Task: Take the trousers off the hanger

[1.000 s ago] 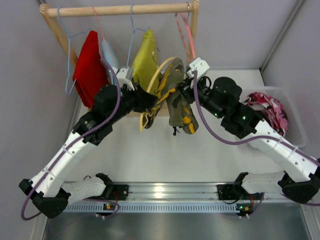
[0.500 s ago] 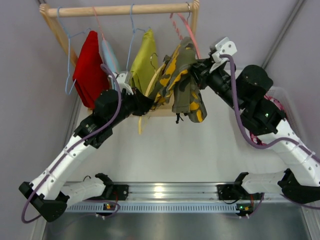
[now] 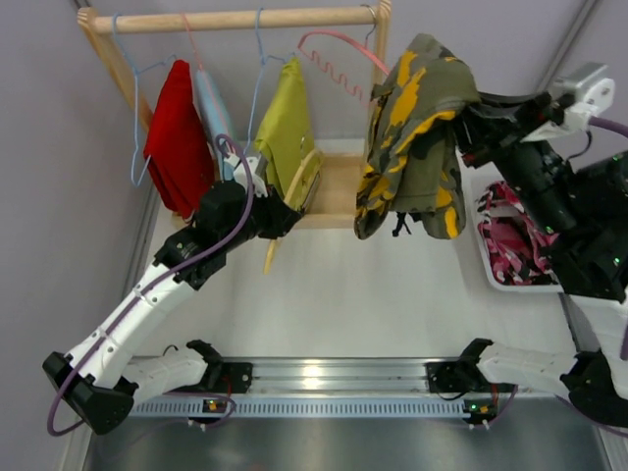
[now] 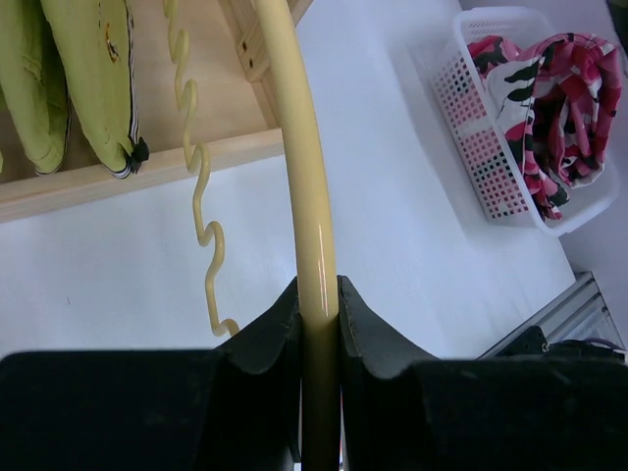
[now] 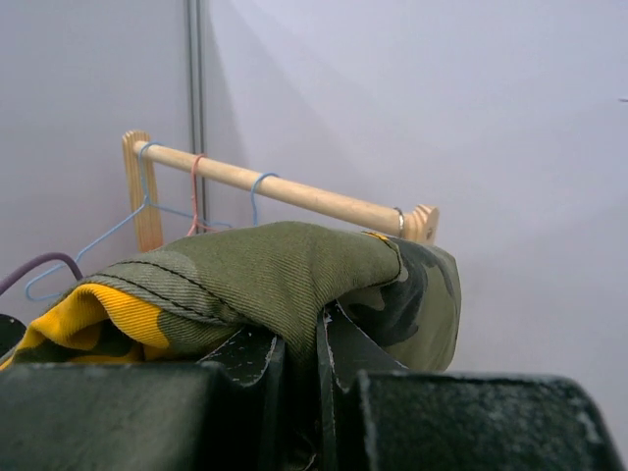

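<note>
The camouflage trousers (image 3: pixel 417 128) (image 5: pixel 285 265) hang in the air to the right of the rack, with my right gripper (image 3: pixel 473 116) (image 5: pixel 319 334) shut on a fold of them. They are clear of the yellow hanger (image 3: pixel 297 186) (image 4: pixel 309 196). My left gripper (image 3: pixel 283 214) (image 4: pixel 319 294) is shut on that hanger's thick bar, low in front of the rack. The pink patterned trousers (image 3: pixel 512 235) (image 4: pixel 540 98) lie in the white basket (image 3: pixel 491 277) (image 4: pixel 461 128) at the right.
On the wooden rail (image 3: pixel 235 20) (image 5: pixel 285 191) hang a plain red pair (image 3: pixel 177 137), a light blue piece (image 3: pixel 211 106), an olive-yellow pair (image 3: pixel 285 128) (image 4: pixel 88 78) and a bare pink hanger (image 3: pixel 339 49). A yellow coil (image 4: pixel 201 196) dangles beside the hanger bar.
My right gripper has swung up and to the right with the camouflage trousers, drawing them off the yellow hanger. The left gripper kept its hold on the hanger. The pink hanger has swung.
</note>
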You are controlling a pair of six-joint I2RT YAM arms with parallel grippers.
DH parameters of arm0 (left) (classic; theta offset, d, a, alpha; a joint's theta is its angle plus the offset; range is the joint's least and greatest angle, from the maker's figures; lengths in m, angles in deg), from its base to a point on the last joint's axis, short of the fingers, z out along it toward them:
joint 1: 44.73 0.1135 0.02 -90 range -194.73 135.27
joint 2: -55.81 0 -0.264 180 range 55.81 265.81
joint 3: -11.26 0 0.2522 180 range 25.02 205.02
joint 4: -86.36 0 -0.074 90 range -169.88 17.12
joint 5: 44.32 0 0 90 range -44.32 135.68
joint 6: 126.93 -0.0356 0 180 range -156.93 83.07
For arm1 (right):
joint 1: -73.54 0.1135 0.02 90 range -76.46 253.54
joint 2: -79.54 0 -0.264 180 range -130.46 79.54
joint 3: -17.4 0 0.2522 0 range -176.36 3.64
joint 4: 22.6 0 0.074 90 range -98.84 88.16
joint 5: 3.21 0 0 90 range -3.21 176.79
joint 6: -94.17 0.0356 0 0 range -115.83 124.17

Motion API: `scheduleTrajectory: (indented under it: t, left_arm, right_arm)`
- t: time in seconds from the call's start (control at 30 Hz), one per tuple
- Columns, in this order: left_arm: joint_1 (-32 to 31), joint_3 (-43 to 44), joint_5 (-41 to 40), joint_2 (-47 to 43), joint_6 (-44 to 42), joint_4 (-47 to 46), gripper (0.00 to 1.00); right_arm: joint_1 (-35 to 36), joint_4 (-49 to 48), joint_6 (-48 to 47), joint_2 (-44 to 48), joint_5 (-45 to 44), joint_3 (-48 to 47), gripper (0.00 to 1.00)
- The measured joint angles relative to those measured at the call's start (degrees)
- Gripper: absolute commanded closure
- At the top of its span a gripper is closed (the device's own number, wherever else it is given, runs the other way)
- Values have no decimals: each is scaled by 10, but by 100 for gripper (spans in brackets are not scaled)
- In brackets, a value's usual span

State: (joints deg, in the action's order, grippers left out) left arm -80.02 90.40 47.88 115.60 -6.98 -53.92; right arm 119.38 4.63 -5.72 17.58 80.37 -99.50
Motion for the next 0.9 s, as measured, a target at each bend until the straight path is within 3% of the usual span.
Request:
scheduleTrajectory:
  t: [0.3,0.5,0.9]
  left_arm:
    - [0,0,19,3,-12,2,100]
    - [0,5,40,21,-16,2,100]
    - [0,58,70,39,0,8,100]
  right_arm:
    - [-80,55,6,157,21,82,100]
    - [-169,100,16,256,10,143,100]
    - [-350,237,-5,370,-165,232,100]
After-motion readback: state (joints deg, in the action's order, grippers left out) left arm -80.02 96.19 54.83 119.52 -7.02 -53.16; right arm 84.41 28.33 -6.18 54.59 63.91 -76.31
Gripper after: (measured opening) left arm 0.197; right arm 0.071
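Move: The right hand, high up with the camouflage trousers in its fingers, has the white basket about 30 cm to its right, some 16 cm farther out and nearly 57 cm below. The pink trousers lie in the basket, about 27 cm right and 15 cm ahead of that hand. The empty pink hanger on the rail is roughly 27 cm ahead, 18 cm left and 18 cm lower. From the left hand the basket is some 60 cm right, 10 cm ahead and 25 cm down. Still pinching the camouflage trousers, the right hand swings them away from the rack and towards the basket: some 24 cm right, sinking about 14 cm and drawing back nearly 10, the descent coming mostly late, while the wrist turns about 50 degrees clockwise. The left hand keeps its grip on the empty yellow hanger, easing a couple of centimetres right and finally slightly up. ##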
